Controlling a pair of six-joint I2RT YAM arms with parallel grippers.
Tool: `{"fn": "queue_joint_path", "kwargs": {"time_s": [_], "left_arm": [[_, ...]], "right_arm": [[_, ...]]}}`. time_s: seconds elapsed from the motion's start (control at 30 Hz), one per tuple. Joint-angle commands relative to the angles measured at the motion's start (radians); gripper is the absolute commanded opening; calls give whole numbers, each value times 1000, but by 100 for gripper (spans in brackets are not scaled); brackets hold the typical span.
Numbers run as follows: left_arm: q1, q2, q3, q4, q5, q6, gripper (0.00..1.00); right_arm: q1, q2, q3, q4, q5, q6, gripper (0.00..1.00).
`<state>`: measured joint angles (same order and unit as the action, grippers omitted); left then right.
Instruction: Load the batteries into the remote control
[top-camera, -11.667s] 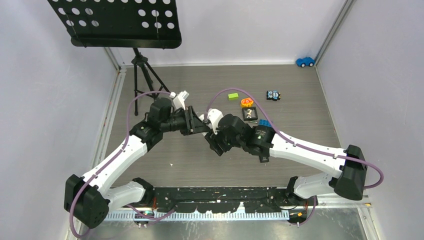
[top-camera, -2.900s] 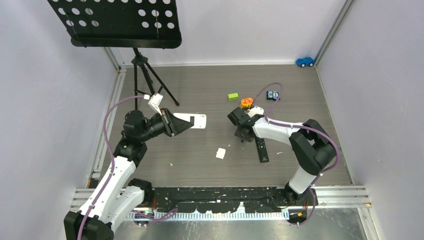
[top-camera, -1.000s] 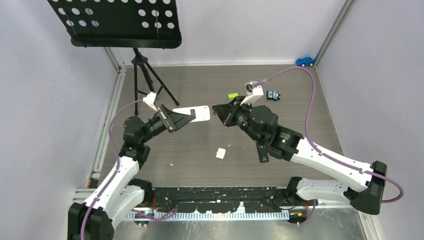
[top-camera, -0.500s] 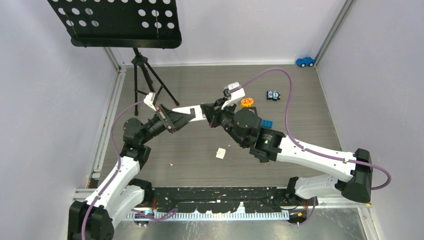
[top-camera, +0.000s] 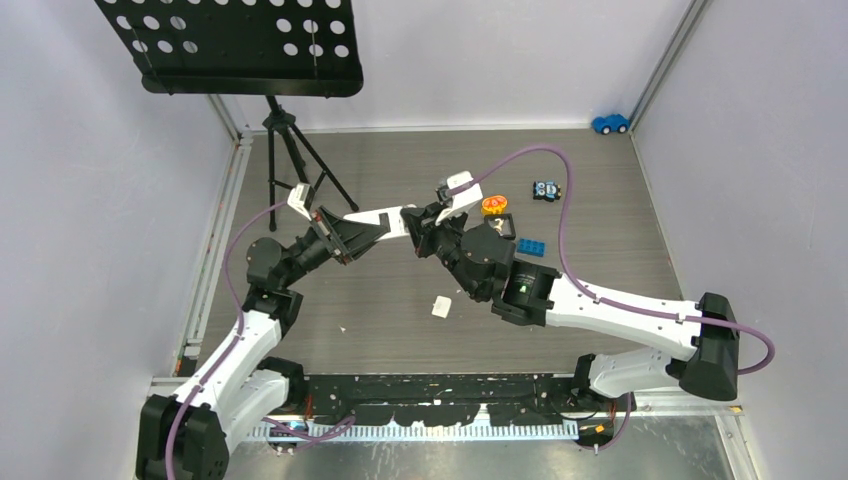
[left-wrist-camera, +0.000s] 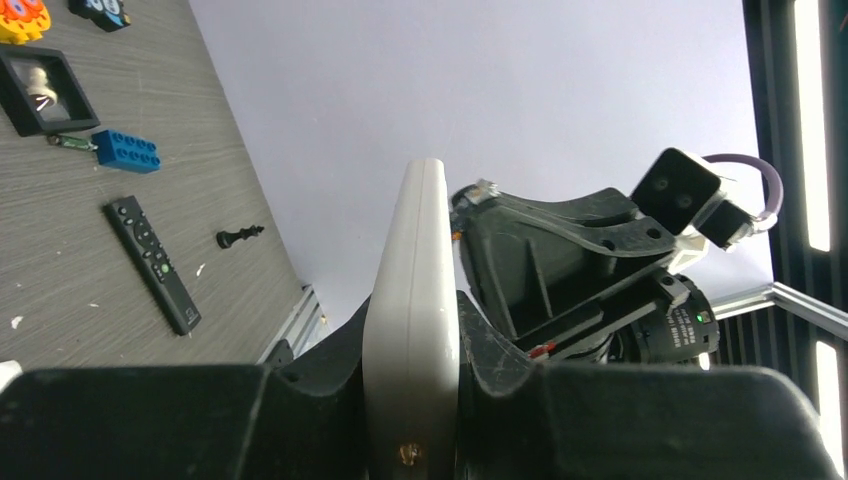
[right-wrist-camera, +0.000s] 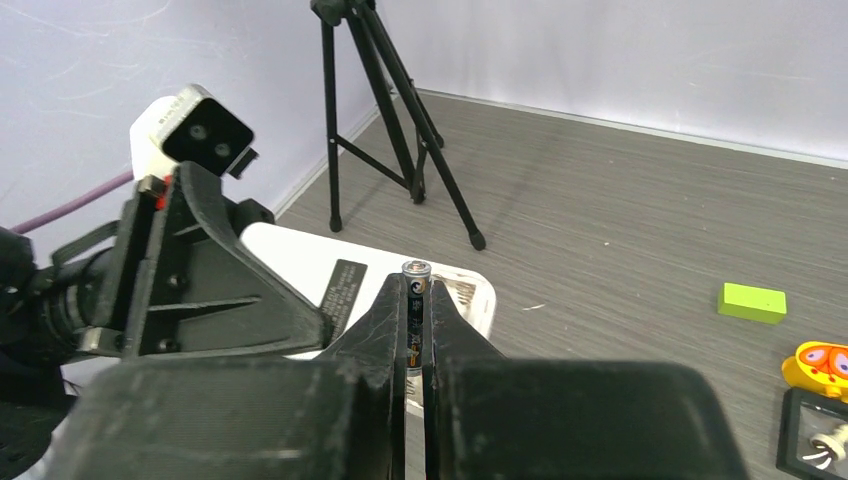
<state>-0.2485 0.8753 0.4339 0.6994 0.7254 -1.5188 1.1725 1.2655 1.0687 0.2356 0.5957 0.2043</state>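
My left gripper (top-camera: 345, 236) is shut on the white remote control (top-camera: 390, 222) and holds it up off the table, its free end pointing right. In the left wrist view the remote (left-wrist-camera: 412, 290) stands edge-on, clamped between both fingers of the gripper (left-wrist-camera: 412, 322). My right gripper (right-wrist-camera: 415, 287) is shut on a slim dark battery (right-wrist-camera: 415, 272), whose metal tip pokes out past the fingertips. That tip sits just over the remote's (right-wrist-camera: 290, 250) open end. From above, the right gripper (top-camera: 425, 232) meets the remote's right end. Another battery lies beside the blue brick.
A small white piece (top-camera: 440, 306) lies on the table below the grippers. A black remote (left-wrist-camera: 153, 262), a chess piece (left-wrist-camera: 238, 237), a blue brick (top-camera: 531, 247), an orange toy (top-camera: 494, 205), a green block (right-wrist-camera: 752, 302) and a framed picture (left-wrist-camera: 40, 90) lie right. A tripod (top-camera: 290, 150) stands back left.
My right gripper has swung left with the battery until it reached the remote's free end. The left gripper has kept the remote almost still.
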Motion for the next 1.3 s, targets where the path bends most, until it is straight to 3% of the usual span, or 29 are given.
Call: {"fn": "queue_joint_path", "kwargs": {"time_s": [0.0, 0.17, 0.53, 0.9, 1.07, 1.27], "left_arm": [[-2, -5, 8, 119, -9, -28, 0], [-2, -4, 8, 131, -10, -27, 0], [-2, 2, 8, 185, -23, -20, 0], [-2, -2, 10, 190, -15, -10, 0], [-2, -2, 5, 187, -20, 6, 0], [-2, -3, 3, 184, -34, 28, 0]], "right_arm": [[7, -11, -12, 36, 60, -21, 2], [7, -3, 3, 11, 50, -4, 3], [7, -6, 72, -144, 52, 87, 23], [7, 10, 95, -151, 65, 84, 29], [7, -28, 116, -187, 58, 143, 45], [7, -91, 119, -229, -6, 217, 55]]}}
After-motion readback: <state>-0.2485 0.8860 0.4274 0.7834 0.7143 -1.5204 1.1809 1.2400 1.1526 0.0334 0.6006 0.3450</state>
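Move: The remote's open battery bay, which the battery in the right fingers has reached, lies about 2 cm ahead of the right hand, 1 cm to its left and 1 cm lower. The left fingertips gripping the remote are about 4 cm farther left of the bay. On the table some 20 cm below, the green block is about 15 cm ahead and 12 cm right of the right hand; the white cover is roughly 13 cm back and 8 cm right. From the left hand, the bay is about 5 cm right and 1 cm ahead. Down by barely half a centimetre, the right hand eases the battery at the bay, then its fingers spread from nearly shut to about half open, letting go of the battery while the wrist tips down some 5 degrees. Last, the open hand starts back and up, about 1 cm each, away from the bay. The left hand keeps its grip on the remote, lifting it about 1 cm. ##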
